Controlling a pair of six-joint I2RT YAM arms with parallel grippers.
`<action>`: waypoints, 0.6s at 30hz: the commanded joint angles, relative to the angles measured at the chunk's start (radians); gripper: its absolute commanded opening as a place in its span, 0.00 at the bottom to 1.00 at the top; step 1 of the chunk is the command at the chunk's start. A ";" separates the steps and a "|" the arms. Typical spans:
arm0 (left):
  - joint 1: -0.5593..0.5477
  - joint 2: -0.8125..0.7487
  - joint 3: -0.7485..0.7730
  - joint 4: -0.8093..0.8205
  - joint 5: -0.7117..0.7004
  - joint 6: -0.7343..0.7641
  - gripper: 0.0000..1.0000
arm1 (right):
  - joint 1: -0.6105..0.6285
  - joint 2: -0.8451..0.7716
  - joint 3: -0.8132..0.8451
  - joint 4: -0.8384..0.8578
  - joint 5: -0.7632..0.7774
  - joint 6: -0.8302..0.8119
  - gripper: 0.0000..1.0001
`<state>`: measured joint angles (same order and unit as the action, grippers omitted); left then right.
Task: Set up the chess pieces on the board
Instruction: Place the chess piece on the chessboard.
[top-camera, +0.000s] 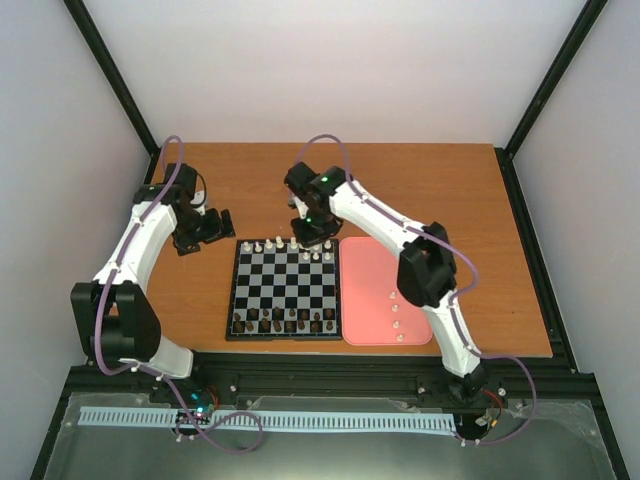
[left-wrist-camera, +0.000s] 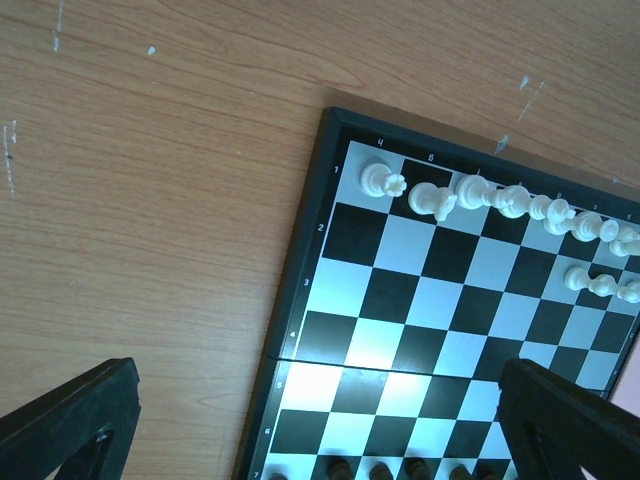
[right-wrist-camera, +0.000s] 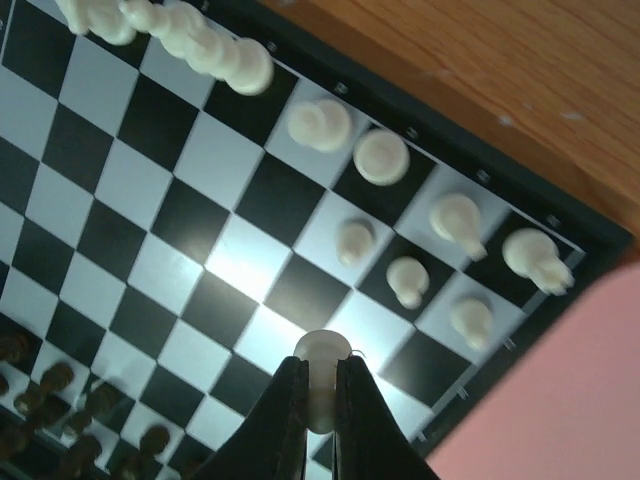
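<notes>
The board (top-camera: 232, 290) lies at the front edge of the table, left of the middle. A row of white chess pieces (top-camera: 280, 243) stands along its far edge, with a few more in the second row (right-wrist-camera: 407, 281). My right gripper (right-wrist-camera: 320, 388) is shut on a white pawn (right-wrist-camera: 322, 348), held over the board near its right side. In the top view this gripper (top-camera: 312, 236) hangs above the board's far right corner. My left gripper (left-wrist-camera: 320, 425) is open and holds nothing. It hovers beside the board's left edge (left-wrist-camera: 290, 330), its fingers (left-wrist-camera: 70, 420) spread wide. In the top view it (top-camera: 208, 228) sits off the far left corner.
Dark brown pieces (top-camera: 285, 322) line the board's near rows. A pink tray (top-camera: 370, 280) lies right of the board, with a few white pieces (top-camera: 396, 310) on it. The wooden table (top-camera: 420, 190) ends in black frame rails.
</notes>
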<state>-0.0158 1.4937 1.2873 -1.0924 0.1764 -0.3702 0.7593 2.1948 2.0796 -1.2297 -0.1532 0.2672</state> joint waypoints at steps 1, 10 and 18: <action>-0.001 -0.052 -0.009 -0.001 -0.008 -0.006 1.00 | 0.032 0.097 0.174 -0.090 -0.033 0.007 0.03; 0.000 -0.074 -0.041 0.009 0.010 -0.009 1.00 | 0.055 0.218 0.251 -0.063 -0.073 0.009 0.03; -0.001 -0.068 -0.043 0.014 0.018 -0.011 1.00 | 0.060 0.268 0.284 -0.050 -0.076 0.003 0.03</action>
<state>-0.0158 1.4437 1.2388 -1.0920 0.1829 -0.3706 0.8059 2.4378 2.3196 -1.2823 -0.2199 0.2707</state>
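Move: The right hand already holds a white pawn; the empty square it is bound for, fourth from the board's right edge in the pawn row, lies about 5 cm left, 1 cm ahead and some 11 cm below. The nearest standing pawn is about 2 cm left of the hand and 1 cm ahead; a white back-row piece stands 5 cm left and 4 cm ahead. From the idle left hand that square is roughly 17 cm right, 3 cm ahead and 14 cm down. Keeping the white pawn pinched between its closed fingertips, the right hand slides left about 5 cm over the standing pawns towards the empty square beside them, slowing as it goes. It sinks a little at first, then mostly straight down, some 4.5 cm in all, with the fingers still pointing nearly down. ##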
